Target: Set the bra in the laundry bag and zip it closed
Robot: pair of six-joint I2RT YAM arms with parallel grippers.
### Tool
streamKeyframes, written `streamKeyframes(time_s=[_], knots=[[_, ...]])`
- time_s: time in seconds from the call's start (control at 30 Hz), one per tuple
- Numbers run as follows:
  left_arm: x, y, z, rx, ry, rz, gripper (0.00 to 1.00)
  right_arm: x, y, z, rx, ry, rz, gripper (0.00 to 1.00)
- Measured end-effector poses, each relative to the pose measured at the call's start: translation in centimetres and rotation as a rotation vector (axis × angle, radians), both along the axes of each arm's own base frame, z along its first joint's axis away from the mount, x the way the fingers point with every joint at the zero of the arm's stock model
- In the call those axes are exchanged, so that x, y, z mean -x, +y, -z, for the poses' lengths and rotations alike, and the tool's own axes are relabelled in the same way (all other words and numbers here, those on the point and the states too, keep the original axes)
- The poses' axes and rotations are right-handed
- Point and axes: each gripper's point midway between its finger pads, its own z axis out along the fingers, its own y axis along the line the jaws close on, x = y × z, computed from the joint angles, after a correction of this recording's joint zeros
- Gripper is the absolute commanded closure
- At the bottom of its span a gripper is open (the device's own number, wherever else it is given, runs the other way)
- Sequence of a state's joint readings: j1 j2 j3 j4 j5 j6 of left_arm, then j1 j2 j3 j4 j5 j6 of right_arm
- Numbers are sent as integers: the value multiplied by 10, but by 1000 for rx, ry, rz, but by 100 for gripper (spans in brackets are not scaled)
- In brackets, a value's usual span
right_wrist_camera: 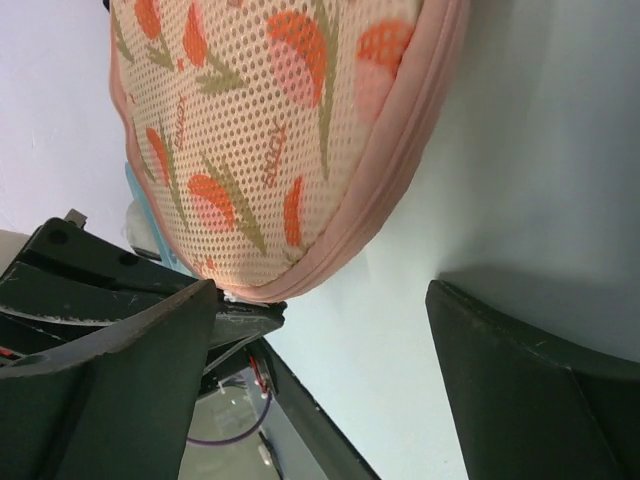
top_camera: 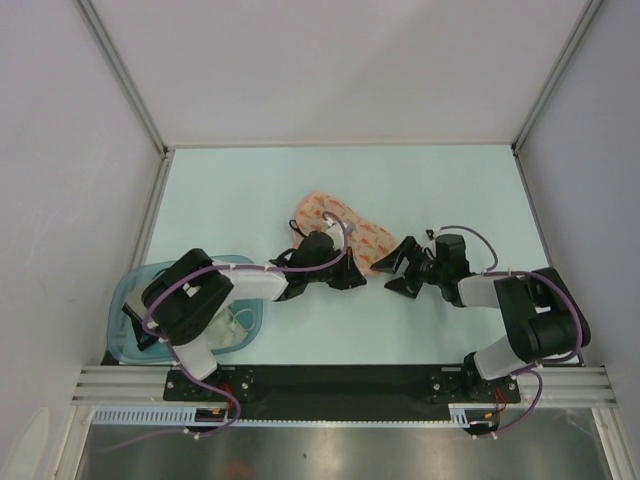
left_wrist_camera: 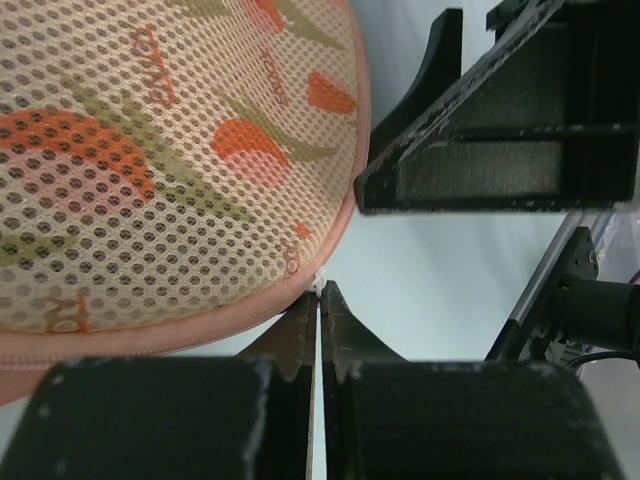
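Note:
The laundry bag (top_camera: 340,222), a peach mesh pouch with orange tulip print, lies shut in the middle of the table. It fills the upper left of the left wrist view (left_wrist_camera: 150,150) and the top of the right wrist view (right_wrist_camera: 270,130). My left gripper (left_wrist_camera: 320,290) is shut, its tips pinching a small white zip pull (left_wrist_camera: 320,281) at the bag's near rim; from above the left gripper (top_camera: 356,277) sits at the bag's front right end. My right gripper (top_camera: 393,270) stands open just right of the bag, nothing between its fingers (right_wrist_camera: 530,380). The bra is out of view.
A translucent teal tub (top_camera: 135,290) with a white garment (top_camera: 235,325) sits at the near left, partly under the left arm. The two grippers are close together, tips almost facing. White walls enclose the table on three sides.

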State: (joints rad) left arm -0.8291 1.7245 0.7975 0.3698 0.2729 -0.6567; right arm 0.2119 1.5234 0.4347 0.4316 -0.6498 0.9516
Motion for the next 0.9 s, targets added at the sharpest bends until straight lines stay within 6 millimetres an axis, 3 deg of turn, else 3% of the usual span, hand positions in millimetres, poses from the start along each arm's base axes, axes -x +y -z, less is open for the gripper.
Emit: streamKeyframes(time_s=[0.1,0.37,0.53,0.63,0.77,0.83,0.9], knots=[[0,0,-1,3,1,0,100,4,7,-2,2,3,20,19],[5,-2,2,0,6,2,100,-11,12,-14,-22,-25,99,30],[12,-2,6,-6,19,7,100,-12,13,-12,-25,-19,127,45],[13,-3,4,-3,15,3,100,-11,12,-6,-22,1,147,59],[15,1,4,-8,11,-4,100,-10,11,4,-16,33,161,90],[17,4,5,-11,9,-10,100,-8,11,7,-20,43,162,99],[18,8,5,-15,7,-16,100,-8,10,7,-26,46,162,100]])
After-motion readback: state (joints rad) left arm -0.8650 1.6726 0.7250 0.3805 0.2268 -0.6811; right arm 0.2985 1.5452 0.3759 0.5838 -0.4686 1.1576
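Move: The laundry bag's near-right edge, which my open right fingers are going for, is only about 2 cm ahead and 2 cm to the left of them, at about their height. The bag's middle lies some 9 cm ahead and 9 cm left, about 3 cm lower. The black strap is around 11 cm ahead and 19 cm left. From my left hand, already gripping the near edge, that spot is about 5 cm ahead and 4 cm right. I close my right fingers from wide open to almost shut, pinching the bag's near-right edge band, while that hand edges about 1 cm forward and left, rises 1.5 cm, then sinks 2 cm, and turns some 10 degrees clockwise. My left hand keeps its pinch on the near edge and draws the bag back about 2 cm. ##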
